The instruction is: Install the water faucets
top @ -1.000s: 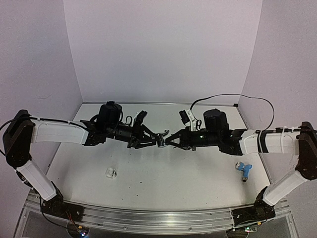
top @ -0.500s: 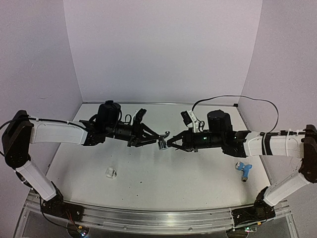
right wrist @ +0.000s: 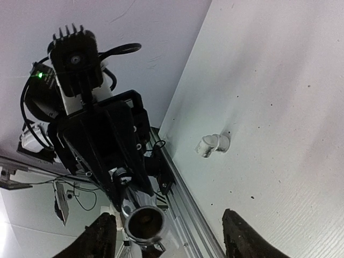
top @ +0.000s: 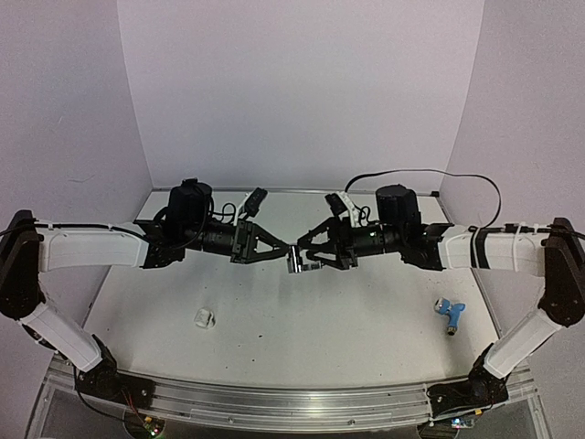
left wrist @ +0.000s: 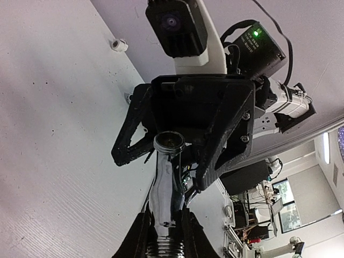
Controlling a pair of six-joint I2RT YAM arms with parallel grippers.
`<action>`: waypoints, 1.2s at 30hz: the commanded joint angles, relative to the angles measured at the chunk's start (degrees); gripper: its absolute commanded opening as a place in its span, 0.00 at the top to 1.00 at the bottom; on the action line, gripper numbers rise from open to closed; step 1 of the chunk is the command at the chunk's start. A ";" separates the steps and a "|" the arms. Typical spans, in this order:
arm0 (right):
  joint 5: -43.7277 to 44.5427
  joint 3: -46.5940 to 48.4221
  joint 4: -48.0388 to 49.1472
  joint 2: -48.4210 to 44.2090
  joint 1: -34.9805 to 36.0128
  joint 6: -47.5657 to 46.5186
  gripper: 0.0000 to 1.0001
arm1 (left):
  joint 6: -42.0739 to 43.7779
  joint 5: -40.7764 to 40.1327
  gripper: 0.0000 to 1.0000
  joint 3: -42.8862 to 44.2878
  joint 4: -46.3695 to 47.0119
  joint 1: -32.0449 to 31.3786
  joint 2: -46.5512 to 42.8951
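The shiny silver water faucet (top: 294, 262) hangs in mid-air over the table's middle, with my left gripper (top: 289, 251) shut on it. In the left wrist view the silver faucet (left wrist: 163, 185) sticks out from between the shut fingers (left wrist: 143, 236), its round open end away from the camera. My right gripper (top: 308, 252) faces it, open, its fingers spread to either side of that end without touching. In the right wrist view the faucet's mouth (right wrist: 143, 221) sits close to the left finger (right wrist: 101, 237). The light blue faucet (top: 450, 313) lies on the table at the right.
A small white stubby fitting (top: 205, 318) lies on the table at the front left, also visible as the white fitting (right wrist: 212, 144) in the right wrist view. Pale walls enclose the table on three sides. The aluminium rail (top: 274, 402) runs along the near edge.
My right gripper has opened and let go of the silver faucet. My left gripper has closed on it. Both wrists have lifted slightly and drawn a little towards the back.
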 commanded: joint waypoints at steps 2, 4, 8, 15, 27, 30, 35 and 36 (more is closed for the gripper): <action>-7.57 4.18 5.11 2.02 0.19 -0.09 0.54 | 2.65 3.87 1.00 2.57 2.32 -0.03 -0.40; -8.62 3.76 9.29 2.99 0.23 2.29 0.67 | 2.63 3.66 1.00 2.42 2.40 -0.03 -0.84; -10.85 2.25 15.54 4.80 0.35 6.31 0.68 | 2.56 3.33 1.00 2.55 2.40 -0.03 -0.99; -13.07 1.20 18.38 5.97 1.20 6.85 0.65 | 1.90 3.60 1.00 3.04 2.62 -0.03 -0.09; -15.46 -1.68 20.96 5.58 1.90 5.83 0.64 | 1.17 4.16 1.00 3.01 3.19 -0.03 0.41; -16.34 -1.77 22.03 6.01 2.07 6.00 0.71 | 0.88 4.15 1.00 3.02 3.45 0.02 0.49; -14.60 -2.36 22.75 5.76 2.12 5.65 1.00 | 0.40 4.32 1.00 2.79 3.55 -0.03 0.49; -13.63 -2.62 22.75 5.44 2.12 5.26 1.00 | 0.21 4.19 1.00 2.62 3.55 -0.03 0.50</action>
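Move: The left hand already holds the chrome faucet in the air; its middle lies about 2 cm right and 1 cm back of that hand. From the right hand, open beside it, the faucet is roughly 2 cm left and 2 cm back at the same height. The white fitting lies on the table some 22 cm left of the right hand and 23 cm below, level fore and aft; the blue-handled valve lies about 35 cm to its right, equally low. The right fingers close from wide open and newly pinch the free end of the chrome faucet, while the left fingers keep their hold on the other end. To get there the right hand first edges left and up about 1.5 cm, then goes mostly back, about 3.5 cm in all, swinging some 15 degrees counter-clockwise with its fingertips rising. The left hand eases back about 1.5 cm with a slight clockwise turn. ##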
